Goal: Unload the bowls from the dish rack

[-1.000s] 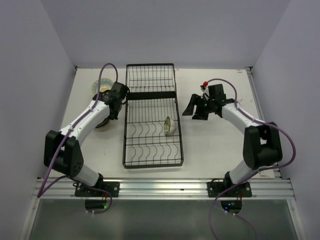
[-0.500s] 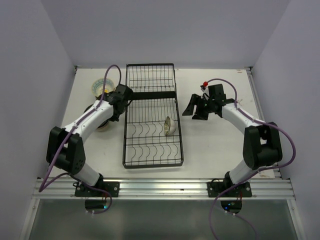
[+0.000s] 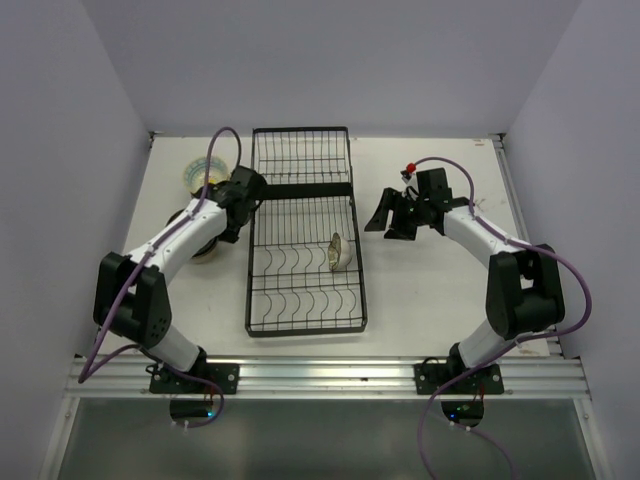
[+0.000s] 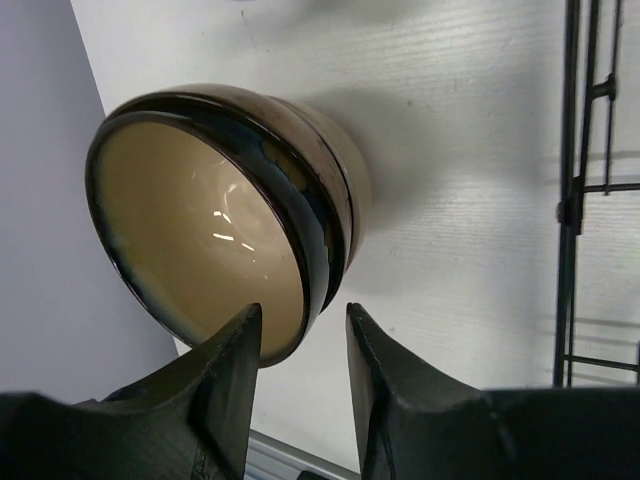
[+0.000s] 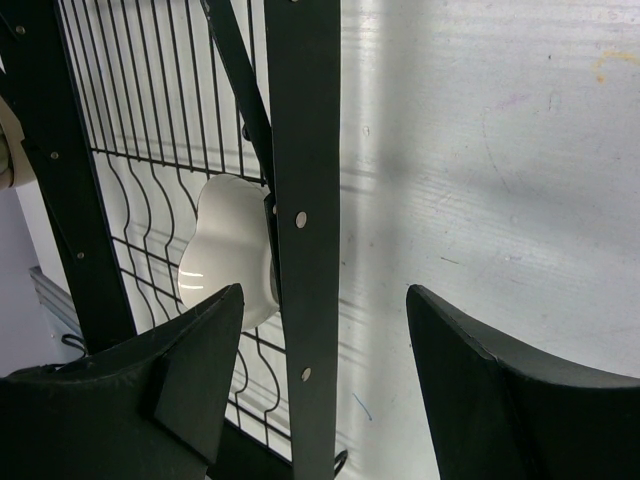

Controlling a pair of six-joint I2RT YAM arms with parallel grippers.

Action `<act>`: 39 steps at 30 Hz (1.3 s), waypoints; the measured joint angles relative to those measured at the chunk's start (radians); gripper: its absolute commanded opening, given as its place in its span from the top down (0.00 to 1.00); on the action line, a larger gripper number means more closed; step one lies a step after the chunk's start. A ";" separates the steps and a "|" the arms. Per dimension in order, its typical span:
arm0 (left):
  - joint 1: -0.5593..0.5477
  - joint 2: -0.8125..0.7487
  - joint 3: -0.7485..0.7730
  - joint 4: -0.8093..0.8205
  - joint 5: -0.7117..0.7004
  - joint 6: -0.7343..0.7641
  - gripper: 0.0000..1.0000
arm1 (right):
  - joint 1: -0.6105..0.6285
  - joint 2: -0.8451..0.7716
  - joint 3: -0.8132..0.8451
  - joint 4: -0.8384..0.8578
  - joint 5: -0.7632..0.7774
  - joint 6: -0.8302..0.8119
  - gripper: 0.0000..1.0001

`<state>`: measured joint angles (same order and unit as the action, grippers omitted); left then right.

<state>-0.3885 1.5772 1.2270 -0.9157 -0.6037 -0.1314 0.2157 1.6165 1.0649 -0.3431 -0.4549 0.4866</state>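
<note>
The black wire dish rack (image 3: 300, 235) lies in the middle of the table. One pale bowl (image 3: 337, 252) stands on edge in its near section, and shows white through the wires in the right wrist view (image 5: 232, 250). Left of the rack sit two nested brown-and-cream bowls with dark rims (image 4: 220, 200), partly under my left arm (image 3: 203, 250). My left gripper (image 4: 303, 335) is open; the top bowl's rim lies between its fingertips with a gap on each side. My right gripper (image 3: 386, 222) hangs open and empty just right of the rack.
A patterned bowl (image 3: 193, 172) sits at the back left near the wall. The rack's side rail (image 5: 305, 150) runs below the right gripper, and the rack's left edge (image 4: 570, 200) shows beside the nested bowls. The left wall is close behind them.
My left gripper's jaws have parted and let go of the top bowl's rim. The left wrist shifted slightly toward the rack earlier. The right arm has not moved.
</note>
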 measured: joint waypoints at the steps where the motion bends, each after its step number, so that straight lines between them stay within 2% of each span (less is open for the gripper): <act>1: 0.000 -0.004 0.010 0.000 0.006 -0.001 0.56 | 0.000 0.000 0.000 0.000 0.000 0.000 0.30; 6: 0.000 -0.069 0.094 0.008 0.082 -0.008 0.55 | 0.000 0.000 0.000 0.000 0.000 0.000 0.30; 10: 0.004 -0.201 0.102 0.134 0.403 -0.027 0.55 | 0.000 0.000 0.000 0.000 0.000 0.000 0.30; 13: -0.007 -0.314 0.002 0.330 0.688 -0.102 0.55 | 0.000 0.000 0.000 -0.001 0.000 0.000 0.30; 16: -0.064 -0.323 -0.069 0.467 0.839 -0.165 0.54 | 0.000 0.000 0.000 -0.002 0.001 -0.001 0.30; 19: -0.166 -0.228 -0.080 0.554 0.930 -0.203 0.55 | 0.000 0.000 0.000 -0.002 0.001 -0.001 0.30; 23: -0.269 -0.109 -0.088 0.625 0.979 -0.241 0.55 | 0.000 0.000 0.000 -0.004 0.004 -0.002 0.30; 27: -0.317 -0.046 -0.096 0.653 0.970 -0.254 0.55 | 0.000 0.000 0.000 -0.005 0.019 -0.002 0.30; 39: -0.396 0.090 -0.101 0.681 0.835 -0.252 0.54 | 0.000 0.000 0.000 -0.004 0.019 -0.002 0.30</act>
<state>-0.7849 1.6669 1.1255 -0.2348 0.2314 -0.3832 0.2157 1.6165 1.0649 -0.3473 -0.4362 0.4850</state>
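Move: The last bowl in the rack, the white patterned one, lies about 33 cm to the right of my left hand, nearly level fore and aft and some 7 cm lower. The rack's right rail runs a few centimetres beyond it. The brown bowl stack I have just let go of sits about 3 cm ahead and 4 cm left. From my right hand the white bowl is roughly 11 cm left and 6 cm back. With the fingers already open, I lift my left hand some 12 cm clear of the brown stack while swinging it right, over the rack's left side, then bring it down about 14 cm beside the white bowl: some 32 cm right and 5 cm back in all. On the way I roll the wrist about 65 degrees, so the fingers swing from pointing left-down to right-down, and I stop just short of the bowl, still open. ##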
